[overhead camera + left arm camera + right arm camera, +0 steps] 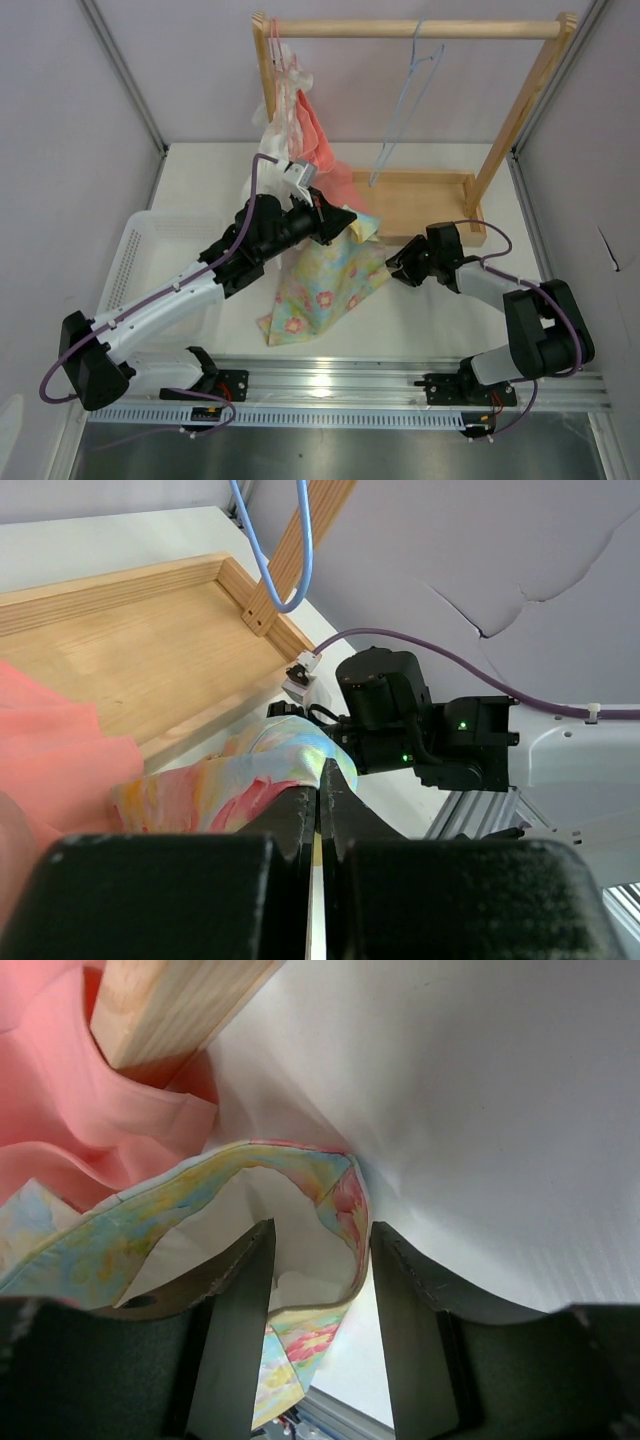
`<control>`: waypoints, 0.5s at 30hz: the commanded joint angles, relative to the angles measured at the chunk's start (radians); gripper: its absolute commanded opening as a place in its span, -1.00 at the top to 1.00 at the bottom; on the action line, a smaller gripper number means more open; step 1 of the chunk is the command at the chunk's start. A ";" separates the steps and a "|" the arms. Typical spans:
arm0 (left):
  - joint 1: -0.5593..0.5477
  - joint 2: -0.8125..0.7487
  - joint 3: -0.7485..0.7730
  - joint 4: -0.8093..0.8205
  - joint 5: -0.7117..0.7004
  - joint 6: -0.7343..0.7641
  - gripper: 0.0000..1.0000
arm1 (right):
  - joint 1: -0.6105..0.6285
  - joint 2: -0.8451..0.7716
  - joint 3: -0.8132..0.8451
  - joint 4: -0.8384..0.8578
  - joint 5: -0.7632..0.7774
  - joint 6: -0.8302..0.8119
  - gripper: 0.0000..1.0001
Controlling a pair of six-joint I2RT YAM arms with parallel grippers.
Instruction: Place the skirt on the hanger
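Observation:
The skirt [325, 280], pale yellow and blue with pink flowers, hangs from its top edge and trails onto the table. My left gripper [345, 222] is shut on that upper edge; in the left wrist view the fingertips [322, 785] pinch the skirt cloth [270, 760]. To the right, my right gripper [395, 265] is at the skirt's lower edge. Its jaws [320, 1235] stand apart around the skirt's hem [340, 1195], with a gap still showing only on the left finger's side. The light-blue hanger [405, 100] hangs from the wooden rail at the back; its lower loop [285, 570] shows above the rack base.
A wooden rack [420, 28] stands at the back on a wooden tray base [430, 205]. A pink hanger [275, 50] holds salmon and white garments [310, 130] at the rail's left end. A white basket [150, 250] sits at left. The salmon cloth [90, 1110] lies beside the skirt.

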 commanded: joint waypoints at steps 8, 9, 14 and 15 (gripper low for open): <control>-0.004 -0.007 -0.012 0.120 -0.042 0.002 1.00 | -0.003 -0.099 0.024 0.031 -0.114 0.043 0.66; -0.004 0.000 -0.004 0.122 -0.042 0.000 1.00 | -0.004 -0.102 0.025 0.031 -0.120 0.041 0.75; -0.004 0.015 0.019 0.126 -0.045 0.003 1.00 | -0.040 -0.125 0.041 -0.010 -0.137 0.015 1.00; -0.004 0.016 0.031 0.125 -0.045 0.009 1.00 | -0.073 -0.124 0.051 -0.021 -0.145 0.006 1.00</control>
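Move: The free end of the skirt's waistband lies right at the right hand, its rim between the half-open fingers. From that hand, the middle of the rack's wooden base is about 14 cm ahead, 7 cm right and slightly lower; the pink garment's lower part is roughly 14 cm ahead and 12 cm left, a little higher. From the left hand, which holds the skirt up, that free end lies about 4 cm ahead, 11 cm right and 28 cm below. Around the skirt's waistband rim, the right hand's half-open fingers close fully to pinch it while the hand rises nearly 4 cm, with a slight drift to its left and a small roll of some 5 to 10 degrees that lifts its left side. The left hand stays nearly in place, shut on its part of the skirt. ##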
